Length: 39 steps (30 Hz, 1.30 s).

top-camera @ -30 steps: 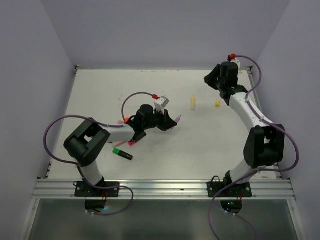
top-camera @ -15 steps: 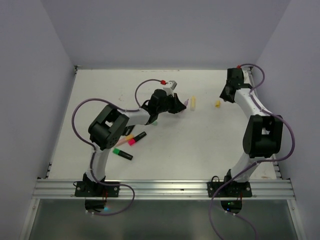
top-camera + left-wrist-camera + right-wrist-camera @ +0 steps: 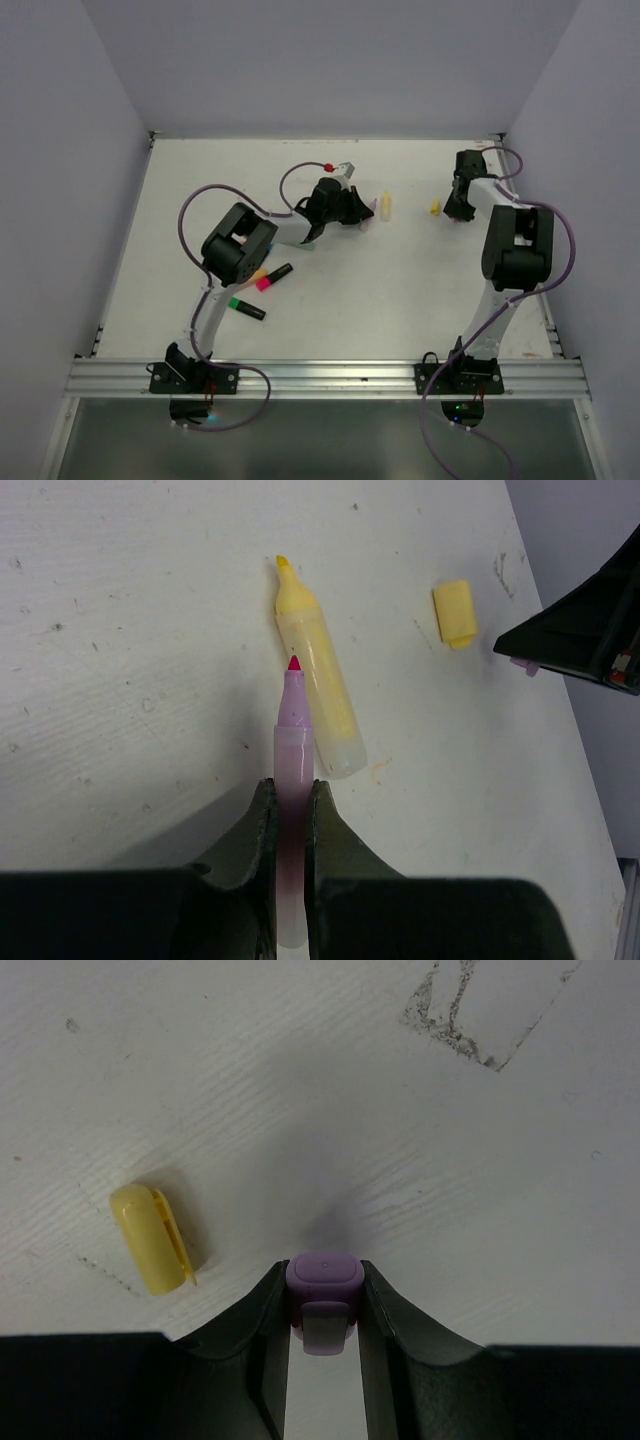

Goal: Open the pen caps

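Note:
My left gripper (image 3: 290, 805) is shut on the barrel of an uncapped pastel purple pen (image 3: 294, 742), whose pink tip points away from me. Just right of it an uncapped yellow pen (image 3: 320, 685) lies on the table, almost touching it. In the top view the left gripper (image 3: 362, 216) sits beside the yellow pen (image 3: 386, 206). My right gripper (image 3: 323, 1305) is shut on a purple pen cap (image 3: 323, 1278), low over the table. A loose yellow cap (image 3: 152, 1238) lies to its left. From above, the right gripper (image 3: 456, 208) is next to the yellow cap (image 3: 435, 208).
Two black-barrelled pens lie near the left arm: one with a pink end (image 3: 272, 277), one with a green end (image 3: 245, 307). White table (image 3: 400, 290), purple walls on three sides, a metal rail (image 3: 320, 375) at the near edge.
The left gripper carried the purple pen away from me and to the right, up beside the yellow pen. The right arm folded back and lowered its gripper next to the yellow cap.

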{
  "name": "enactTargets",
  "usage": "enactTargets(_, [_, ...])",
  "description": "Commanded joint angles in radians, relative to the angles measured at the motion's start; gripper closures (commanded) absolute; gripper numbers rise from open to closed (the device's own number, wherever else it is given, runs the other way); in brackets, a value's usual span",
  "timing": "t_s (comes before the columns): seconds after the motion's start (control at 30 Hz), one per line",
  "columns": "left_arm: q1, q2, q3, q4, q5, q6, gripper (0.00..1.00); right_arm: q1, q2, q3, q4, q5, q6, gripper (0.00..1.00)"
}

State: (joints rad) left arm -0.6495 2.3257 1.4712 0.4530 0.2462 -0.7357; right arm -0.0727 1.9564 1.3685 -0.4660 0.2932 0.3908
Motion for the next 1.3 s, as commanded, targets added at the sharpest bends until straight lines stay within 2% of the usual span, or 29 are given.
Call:
enactTargets(0.0, [0.024, 0.029, 0.076, 0.038, 0.011, -0.045, 0.92, -0.001, 0.022, 0.056, 0.05, -0.023, -0.017, 1.0])
enactTargets(0.07, [0.031, 0.044, 0.106, 0.033, 0.037, -0.053, 0.91, 0.001, 0.038, 0.067, 0.047, -0.029, -0.021, 1.0])
enactTargets(0.17, [0.033, 0.075, 0.149, 0.018, 0.065, -0.047, 0.88, -0.001, 0.052, 0.076, 0.052, -0.037, -0.021, 0.9])
enactTargets(0.2, [0.031, 0.08, 0.152, 0.022, 0.073, -0.048, 0.87, 0.001, 0.055, 0.081, 0.053, -0.04, -0.023, 0.81])
enactTargets(0.23, [0.036, 0.086, 0.155, 0.032, 0.096, -0.051, 0.85, -0.001, 0.061, 0.086, 0.055, -0.046, -0.023, 0.77])
enactTargets(0.3, [0.043, 0.09, 0.143, 0.102, 0.136, -0.059, 0.78, -0.001, 0.079, 0.107, 0.05, -0.052, -0.026, 0.71])
enactTargets(0.43, [0.05, 0.093, 0.121, 0.182, 0.194, -0.082, 0.69, -0.001, 0.098, 0.126, 0.05, -0.068, -0.03, 0.61])
enactTargets(0.63, [0.059, 0.103, 0.113, 0.22, 0.208, -0.111, 0.65, -0.001, 0.102, 0.133, 0.05, -0.098, -0.026, 0.53])
enactTargets(0.73, [0.057, 0.089, 0.1, 0.253, 0.214, -0.114, 0.59, 0.001, 0.093, 0.127, 0.062, -0.121, -0.024, 0.5])
enactTargets(0.83, [0.059, 0.035, 0.061, 0.276, 0.2, -0.091, 0.57, -0.001, 0.067, 0.104, 0.079, -0.138, -0.02, 0.48])
enactTargets(1.03, [0.07, -0.098, -0.006, 0.191, 0.144, 0.028, 0.57, -0.001, -0.031, 0.041, 0.099, -0.132, -0.012, 0.43])
enactTargets(1.2, [0.074, -0.228, -0.08, 0.061, 0.021, 0.136, 0.57, 0.004, -0.148, -0.02, 0.092, -0.12, -0.026, 0.35])
enactTargets(1.27, [0.073, -0.287, -0.112, -0.002, -0.039, 0.174, 0.57, 0.01, -0.18, -0.038, 0.072, -0.127, -0.03, 0.27])
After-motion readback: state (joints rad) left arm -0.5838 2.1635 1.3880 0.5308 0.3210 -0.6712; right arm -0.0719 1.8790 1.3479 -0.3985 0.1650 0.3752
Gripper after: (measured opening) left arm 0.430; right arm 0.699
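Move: The spot where my left hand will lay the purple pen is about 2 cm ahead, 3 cm right and 3 cm below; the yellow pen lies 5 cm ahead and 6 cm right, and the yellow cap some 21 cm right and 5 cm ahead. My right hand takes the purple cap to a spot roughly 3 cm ahead, 2 cm left and 3 cm below, with the yellow cap 4 cm ahead and 6 cm left. I set down both parts at once. My left hand eases about 2.5 cm forward, opens and lets go of the pen beside the yellow one while rising and rolling its left side down some 10 degrees, dips slightly back, then lifts away up and left. My right hand slides 3.5 cm forward, a little left and down towards the yellow cap, releases the purple cap and lifts back about 4 cm. ##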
